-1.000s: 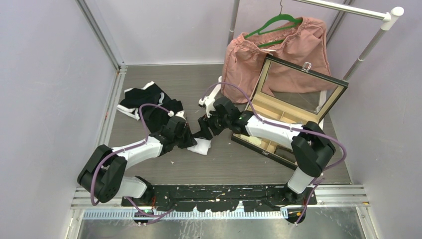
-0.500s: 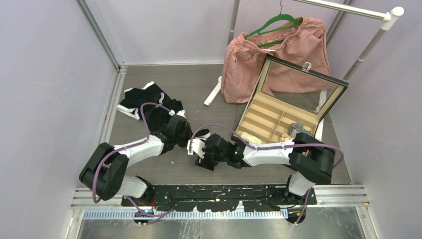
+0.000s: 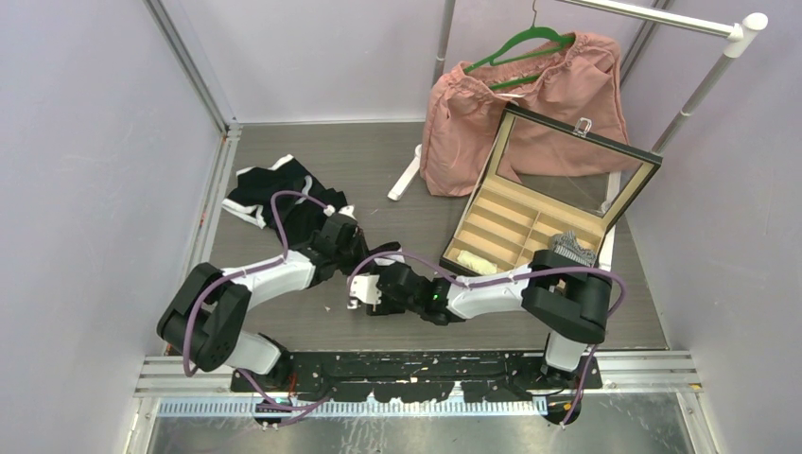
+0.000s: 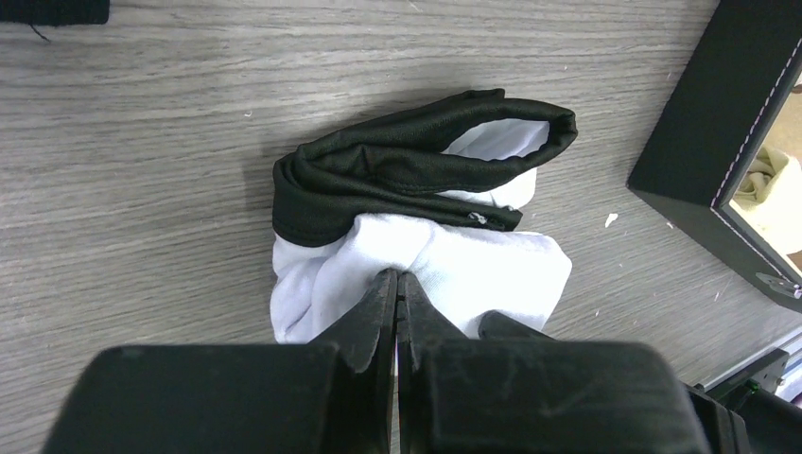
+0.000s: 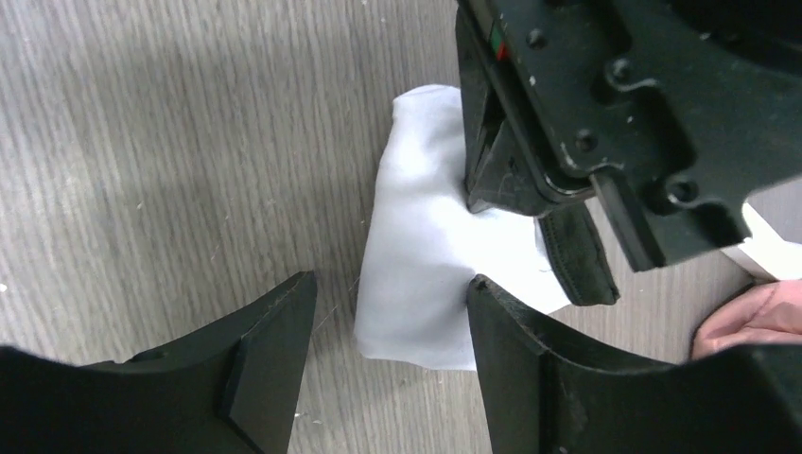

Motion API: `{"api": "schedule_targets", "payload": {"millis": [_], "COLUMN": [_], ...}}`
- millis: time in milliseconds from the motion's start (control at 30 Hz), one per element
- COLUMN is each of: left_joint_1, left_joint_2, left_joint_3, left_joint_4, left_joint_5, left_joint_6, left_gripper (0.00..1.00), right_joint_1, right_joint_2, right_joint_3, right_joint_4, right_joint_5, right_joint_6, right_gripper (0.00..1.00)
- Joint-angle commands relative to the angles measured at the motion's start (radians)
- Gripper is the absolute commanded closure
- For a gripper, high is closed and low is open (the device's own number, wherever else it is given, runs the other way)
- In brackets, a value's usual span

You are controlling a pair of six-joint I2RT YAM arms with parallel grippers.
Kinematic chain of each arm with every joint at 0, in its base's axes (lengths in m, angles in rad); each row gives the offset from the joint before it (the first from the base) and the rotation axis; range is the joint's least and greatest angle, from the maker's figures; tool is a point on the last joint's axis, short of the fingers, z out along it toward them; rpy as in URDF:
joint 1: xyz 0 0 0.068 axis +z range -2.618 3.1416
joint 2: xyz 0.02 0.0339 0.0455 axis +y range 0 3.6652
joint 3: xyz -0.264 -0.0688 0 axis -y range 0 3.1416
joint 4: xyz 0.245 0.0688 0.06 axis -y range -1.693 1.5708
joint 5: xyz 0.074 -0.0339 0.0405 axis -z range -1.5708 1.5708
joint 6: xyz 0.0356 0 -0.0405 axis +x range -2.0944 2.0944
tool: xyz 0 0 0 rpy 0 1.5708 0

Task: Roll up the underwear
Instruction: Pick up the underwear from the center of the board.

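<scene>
The underwear [image 4: 416, 218], white briefs with a black band, lies bunched on the grey wood floor. My left gripper [image 4: 395, 276] is shut, its tips pinching a pucker of the white cloth; in the right wrist view its fingers [image 5: 492, 175] press on the cloth's far side. My right gripper [image 5: 388, 322] is open, low at the near edge of the underwear [image 5: 426, 255], with the white edge between its fingers. From above, both grippers [image 3: 352, 253] [image 3: 371, 284] meet and hide the piece. More black-and-white underwear [image 3: 279, 194] lies at the back left.
An open black box [image 3: 539, 222] with compartments stands at the right, its corner close to the underwear [image 4: 728, 123]. A pink garment [image 3: 530, 104] hangs on a green hanger from a rack behind it, and the rack's white foot [image 3: 407, 175] rests on the floor.
My right arm has swung from beside the box down to the near side of the underwear, and its open gripper now stands at the white edge. The left gripper has shifted slightly.
</scene>
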Motion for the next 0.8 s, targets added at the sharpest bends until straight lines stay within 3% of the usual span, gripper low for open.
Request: {"api": "schedule_targets", "payload": {"millis": [0, 200, 300, 433, 633, 767], "left_joint_1": [0.021, 0.034, 0.038, 0.043, 0.06, 0.093], "left_joint_2": [0.064, 0.077, 0.078, 0.078, 0.044, -0.026], "left_joint_3": [-0.014, -0.01, -0.008, -0.004, 0.01, 0.034], "left_joint_4": [-0.108, -0.102, -0.099, -0.098, -0.109, -0.134], "left_joint_5": [-0.04, -0.018, -0.01, 0.001, 0.032, 0.074], "left_joint_6": [0.028, 0.029, 0.033, 0.038, 0.05, 0.043], "left_gripper": [0.99, 0.99, 0.99, 0.99, 0.99, 0.99], "right_joint_1": [0.013, 0.02, 0.021, 0.019, 0.005, -0.015], "right_joint_2": [0.031, 0.115, 0.144, 0.169, 0.174, 0.128], "right_joint_3": [0.044, 0.063, 0.066, 0.071, 0.058, 0.038], "right_joint_4": [0.026, 0.01, 0.003, -0.002, 0.039, 0.052], "right_joint_5": [0.061, 0.179, 0.207, 0.217, 0.212, 0.157], "right_joint_6": [-0.047, -0.093, -0.098, -0.075, -0.017, 0.073], "right_gripper": [0.34, 0.36, 0.43, 0.6, 0.96, 0.99]}}
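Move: Just ahead of the open right gripper, the middle of the rolled-up underwear lies about 3 cm forward, 1 cm left and 2 cm lower. The tray box is roughly 30 cm to the right and 6 cm farther out than that hand, and the black garment some 20 cm left and 17 cm ahead of it. From the left hand, already on the cloth with shut fingers, the underwear's middle is about 3 cm right, level fore and aft, 2 cm below. Reaching forward about 3 cm with a slight dip of 1 cm, the right hand brings its spread fingers around the near edge of the underwear, fingertips tilting up nearly 10 degrees, then shuts them and pinches the white cloth. The left hand stays almost in place beside it, its closed fingertips still on the bundle. ##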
